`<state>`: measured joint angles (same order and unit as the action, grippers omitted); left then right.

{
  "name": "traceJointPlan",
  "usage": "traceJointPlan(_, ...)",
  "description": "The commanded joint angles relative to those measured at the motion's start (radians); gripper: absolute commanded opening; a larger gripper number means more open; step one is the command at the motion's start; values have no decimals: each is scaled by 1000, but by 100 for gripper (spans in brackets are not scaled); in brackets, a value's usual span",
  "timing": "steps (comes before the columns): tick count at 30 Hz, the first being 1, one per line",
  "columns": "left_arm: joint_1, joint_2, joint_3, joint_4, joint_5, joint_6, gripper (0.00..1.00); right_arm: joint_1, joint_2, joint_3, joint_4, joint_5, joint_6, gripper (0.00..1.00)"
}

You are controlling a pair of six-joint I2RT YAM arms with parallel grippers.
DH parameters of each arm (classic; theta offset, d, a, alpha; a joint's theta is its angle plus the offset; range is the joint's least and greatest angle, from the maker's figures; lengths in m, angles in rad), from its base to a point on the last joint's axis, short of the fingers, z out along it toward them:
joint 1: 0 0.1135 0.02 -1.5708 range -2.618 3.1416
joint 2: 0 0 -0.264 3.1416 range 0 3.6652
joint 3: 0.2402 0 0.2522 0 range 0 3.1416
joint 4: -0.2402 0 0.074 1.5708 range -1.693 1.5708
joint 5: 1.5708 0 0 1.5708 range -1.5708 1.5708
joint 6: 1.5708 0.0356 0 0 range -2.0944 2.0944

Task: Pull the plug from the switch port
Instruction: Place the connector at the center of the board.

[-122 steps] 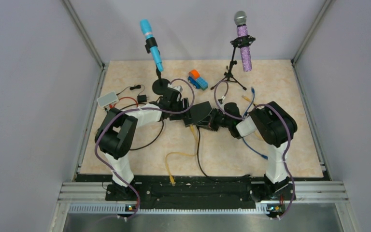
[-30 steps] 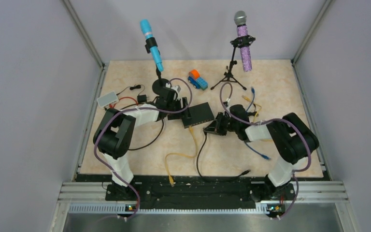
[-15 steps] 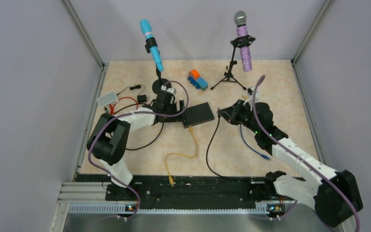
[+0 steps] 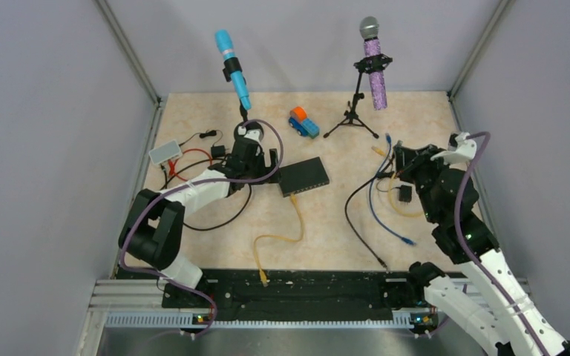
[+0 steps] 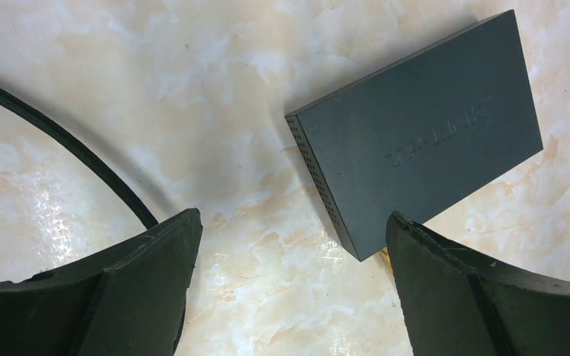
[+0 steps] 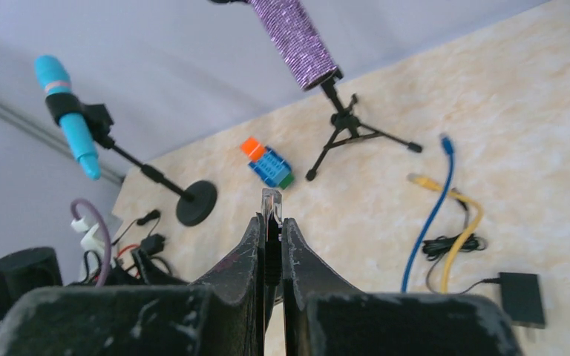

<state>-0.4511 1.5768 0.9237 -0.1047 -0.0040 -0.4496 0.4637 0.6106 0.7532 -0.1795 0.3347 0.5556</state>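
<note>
The black switch [image 4: 303,176] lies flat on the table, its grey top [image 5: 423,133] filling the upper right of the left wrist view. Its port edge faces the near side, and the sockets are too small to make out. My left gripper [image 4: 274,165] stands open just left of the switch, fingertips [image 5: 185,230] wide apart with the switch's near left corner showing between them [image 5: 293,219]. My right gripper [image 4: 403,158] is far to the right, lifted off the table and shut on the clear plug [image 6: 270,204] of the black cable [image 4: 356,215], well clear of the switch.
A yellow cable [image 4: 286,237] still runs from the switch's near edge. Blue [image 4: 382,215] and yellow [image 6: 460,230] cables and a small black cube [image 4: 404,194] lie under the right arm. A blue mic [image 4: 231,67], a purple mic [image 4: 375,70], a toy truck [image 4: 303,122] and a white box [image 4: 165,152] stand behind.
My right arm swung right and up, carrying the plug and black cable away from the switch. My left gripper opened, let go of the switch and drew back left.
</note>
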Motion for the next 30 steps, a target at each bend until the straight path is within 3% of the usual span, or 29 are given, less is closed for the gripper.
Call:
traceJointPlan(1,4,-18,18,29,-10,15,99,-3,49,129,-151,190,-124,0)
traceJointPlan(9,3,19,23,25,37,1,99,-23,231,305,-238,90,-271,0)
traceJointPlan(12,3,20,29,17,41,3,99,-88,359,349,-316,-45,-249,0)
traceJointPlan(15,3,22,23,20,40,5,99,-287,530,366,-364,-390,-192,0)
traceJointPlan(17,3,26,23,16,46,8,99,-370,612,347,-327,-500,-155,0)
traceJointPlan(20,3,27,19,16,49,3,99,-422,669,292,-191,-502,-96,0)
traceJointPlan(26,3,24,21,4,52,-1,99,-575,841,277,71,-755,76,0)
traceJointPlan(30,4,-1,12,1,28,0,99,-579,891,349,66,-708,72,0)
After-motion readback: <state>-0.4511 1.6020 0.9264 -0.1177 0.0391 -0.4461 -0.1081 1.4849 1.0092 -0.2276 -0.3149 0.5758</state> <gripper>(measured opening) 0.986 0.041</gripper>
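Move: The black cable's clear plug is already held in the right fingers. It is headed for the heap of unplugged cables, whose wire bundle lies about 12 cm ahead of the right hand, 4 cm right and 30 cm below. The adapter is some 6 cm ahead and 8 cm right; the yellow cable's far end is 21 cm ahead, 2 cm right; the switch is 11 cm ahead, 20 cm left. From the left hand the bundle lies about 32 cm right, 4 cm ahead. The black cable's plug, still pinched in the right hand's shut fingers, first rises about 2 cm with a small shift right, then is carried down and forward towards the heap of unplugged cables. Overall it goes some 17 cm down, 13 forward and 6 right. The wrist tips about 40 degrees nose-down, with the plug still well above the table. ##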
